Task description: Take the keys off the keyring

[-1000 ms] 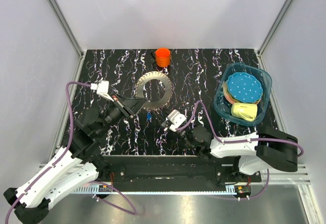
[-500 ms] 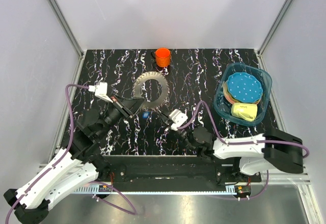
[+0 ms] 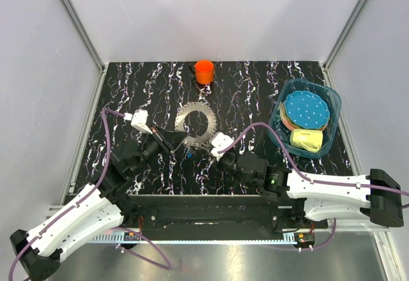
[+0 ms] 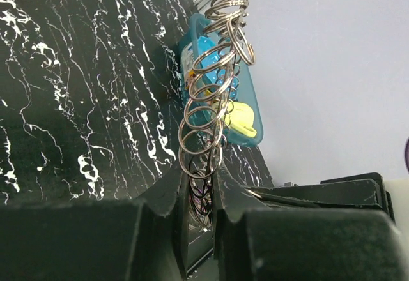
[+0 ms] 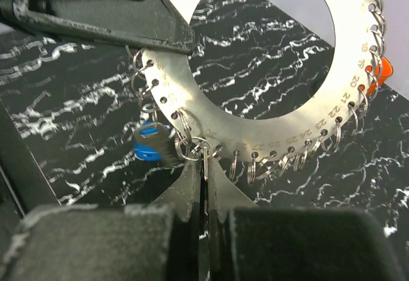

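Note:
The keyring point(image 3: 187, 119) is a flat silver ring-shaped plate point(image 5: 268, 112) with numbered holes, each carrying a small split ring. It is held tilted above the table. My left gripper point(image 3: 179, 138) is shut on its near-left rim, and in the left wrist view the stacked split rings point(image 4: 206, 112) rise from between my left gripper's point(image 4: 201, 188) fingers. My right gripper point(image 3: 206, 145) is at the near edge. In the right wrist view my right gripper point(image 5: 204, 166) is shut on a thin flat key point(image 5: 204, 156) seen edge-on, hanging from a split ring. A blue-headed key point(image 5: 152, 147) dangles just to its left.
An orange cup point(image 3: 204, 71) stands at the table's far edge, behind the keyring. A blue plastic bin point(image 3: 276, 135) at the right holds a blue dotted disc point(image 3: 305, 108) and a yellow item point(image 3: 305, 140). Grey walls enclose the black marbled table point(image 3: 249, 96).
My right gripper has reached up-left to the keyring's near edge and shut there. My left gripper has carried the keyring a little to the right and nearer.

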You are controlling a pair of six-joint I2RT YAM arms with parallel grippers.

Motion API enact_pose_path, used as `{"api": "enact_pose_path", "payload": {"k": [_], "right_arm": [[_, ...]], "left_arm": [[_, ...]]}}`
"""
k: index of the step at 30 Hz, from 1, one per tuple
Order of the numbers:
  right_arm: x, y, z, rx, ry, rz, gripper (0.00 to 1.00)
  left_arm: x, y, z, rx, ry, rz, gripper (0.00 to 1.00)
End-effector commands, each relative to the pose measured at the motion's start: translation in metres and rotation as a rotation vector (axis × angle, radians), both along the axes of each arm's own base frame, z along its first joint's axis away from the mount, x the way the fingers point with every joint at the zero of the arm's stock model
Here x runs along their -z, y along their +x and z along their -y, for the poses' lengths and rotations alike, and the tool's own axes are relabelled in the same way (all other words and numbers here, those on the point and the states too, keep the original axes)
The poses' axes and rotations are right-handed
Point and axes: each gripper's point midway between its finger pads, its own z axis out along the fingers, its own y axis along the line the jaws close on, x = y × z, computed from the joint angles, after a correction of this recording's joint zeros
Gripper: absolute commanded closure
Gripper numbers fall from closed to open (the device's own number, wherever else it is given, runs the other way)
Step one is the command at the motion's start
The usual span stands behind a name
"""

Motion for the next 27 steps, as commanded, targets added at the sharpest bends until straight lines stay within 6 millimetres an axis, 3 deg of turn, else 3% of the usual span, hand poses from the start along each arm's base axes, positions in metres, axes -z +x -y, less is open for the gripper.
{"api": "enact_pose_path", "payload": {"k": [1, 2, 5, 7, 10, 13, 16, 19, 27], "right_arm": [[-0.039, 0.011, 0.018, 0.078, -0.007, 0.078, 1.0], [-0.042, 0.012, 0.017, 0.075, -0.021, 0.096, 1.0], [-0.045, 0.014, 0.014, 0.057, -0.093, 0.167, 1.0], [-0.046, 0.018, 0.016, 0.059, -0.125, 0.211, 1.0], [-0.05, 0.031, 0.021, 0.063, -0.14, 0.242, 1.0], [-0.064, 0.031, 0.026, 0.027, -0.131, 0.289, 1.0], [-0.072, 0.029, 0.028, -0.039, -0.133, 0.339, 1.0], [-0.068, 0.019, 0.024, -0.137, -0.188, 0.405, 1.0], [-0.093, -0.003, 0.026, -0.249, -0.177, 0.484, 1.0]], "left_arm": [[0.012, 0.016, -0.02, -0.122, 0.069, -0.003, 1.0], [0.016, 0.017, -0.022, -0.137, 0.082, -0.012, 0.99], [0.028, 0.014, -0.027, -0.141, 0.117, -0.038, 0.81], [0.032, 0.011, -0.029, -0.133, 0.141, -0.039, 0.62], [0.031, 0.004, -0.035, -0.12, 0.183, -0.025, 0.49], [0.023, -0.007, -0.038, -0.073, 0.234, 0.021, 0.46], [0.005, -0.026, -0.028, 0.064, 0.261, 0.125, 0.44], [-0.013, -0.039, -0.017, 0.185, 0.301, 0.238, 0.43], [-0.027, -0.045, 0.013, 0.366, 0.35, 0.359, 0.44]]}}
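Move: Both hands already hold the keyring. Its disc is centred about 4 cm ahead, 5 cm right and 2 cm above the left fingers, and roughly 8 cm ahead, 4 cm left and 3 cm above the right fingers, which pinch a small split ring at its near edge. The blue key hangs below, 6 cm back and 2 right of the left hand, or 6 cm left and 3 back of the right, about 5 cm lower. Letting go of the disc, the left hand opens to about half while dipping some 4 cm and easing left, then draws back and rises again, rolling its left side up. The right hand stays shut on the split ring: it pushes forward about 3 cm, then swings back, ending about 5 cm higher and further right, fingers tipped up some 20 degrees. ##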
